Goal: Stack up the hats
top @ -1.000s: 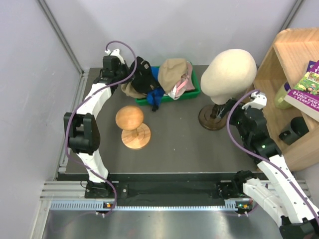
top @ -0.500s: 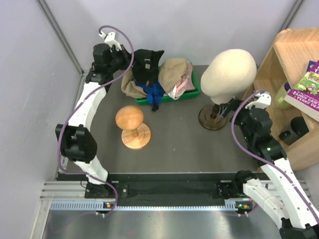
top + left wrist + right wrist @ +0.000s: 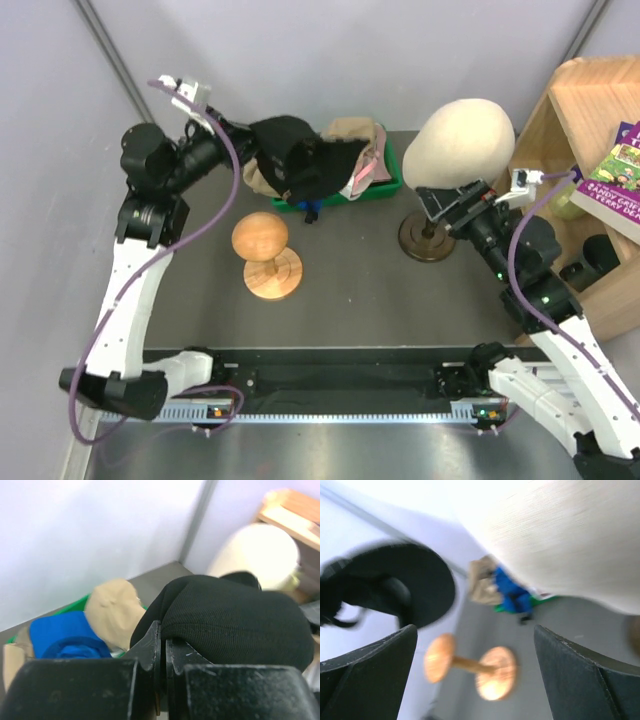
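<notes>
My left gripper (image 3: pixel 256 148) is shut on the edge of a black hat (image 3: pixel 303 160) and holds it in the air over the left end of the green tray (image 3: pixel 392 182). In the left wrist view the fingers (image 3: pixel 150 647) pinch the black hat (image 3: pixel 235 625) by its rim. A tan hat (image 3: pixel 350 135), a pink hat (image 3: pixel 369 173) and a blue hat (image 3: pixel 312 207) lie in the tray. My right gripper (image 3: pixel 452 205) is open beside the neck of the cream mannequin head (image 3: pixel 458 140). Nothing sits between its fingers (image 3: pixel 370 675).
A round wooden knob stand (image 3: pixel 264 248) stands left of centre on the grey table. The mannequin head's dark base (image 3: pixel 420 240) is at the right. A wooden shelf (image 3: pixel 590 90) with a book (image 3: pixel 618 170) fills the right edge. Walls close in behind and left.
My left arm has swung up and left, lifting the black hat clear of the pile in the tray. My right gripper has risen and moved left toward the mannequin head.
</notes>
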Available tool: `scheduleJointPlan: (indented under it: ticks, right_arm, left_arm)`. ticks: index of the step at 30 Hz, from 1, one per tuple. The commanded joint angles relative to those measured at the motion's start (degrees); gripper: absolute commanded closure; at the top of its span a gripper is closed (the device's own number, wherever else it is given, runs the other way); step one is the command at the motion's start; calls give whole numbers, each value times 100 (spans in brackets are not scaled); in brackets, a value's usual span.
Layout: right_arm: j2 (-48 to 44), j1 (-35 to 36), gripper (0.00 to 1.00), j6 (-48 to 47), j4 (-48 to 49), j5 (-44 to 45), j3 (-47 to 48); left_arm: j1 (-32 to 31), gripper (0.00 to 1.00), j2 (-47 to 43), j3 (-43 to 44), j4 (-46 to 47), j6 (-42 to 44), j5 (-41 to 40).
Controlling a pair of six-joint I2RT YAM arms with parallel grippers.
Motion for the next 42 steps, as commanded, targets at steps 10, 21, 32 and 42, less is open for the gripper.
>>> scheduleJointPlan:
  ticks: [10,21,32,42]
  right_arm:
    - [312,1957,0,4196,1593,-228,-218]
    - [127,3488,0,5287,520,959,-446]
    - [330,3523,0,5596,381,1064,-534]
    - [-110,3523,0,6053,72,1416,-939]
  left_arm:
    - [-1676,100,-1858,-1243,-1019,235,-1254]
    - [-1729,100,-1709,-1085,-1212,569,-1343]
    - [-1729,100,-1393,-830,-1238,833,-1220]
    - [-1729,100,-1295,-865,-1238,903,-983]
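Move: About 9 cm back from the left hand and 3 cm to its left, some 37 cm below, stands the wooden stand; the green box lies roughly 19 cm ahead of that hand, 14 cm to the right and 38 cm down. From the right hand, the black cap is some 24 cm to the left, 6 cm ahead and 8 cm higher. The mannequin head is about 11 cm ahead of the right hand and 9 cm to its right, roughly level. Bringing the black cap, still pinched, quickly back some 10 cm and down 7, the left hand then nearly settles beside and above the wooden stand. The right hand swings left about 12 cm and back 9 from the mannequin head towards the cap, rising, then sinking, rolling its left side up by some 50 degrees, its open fingers turning to point forward-left. ##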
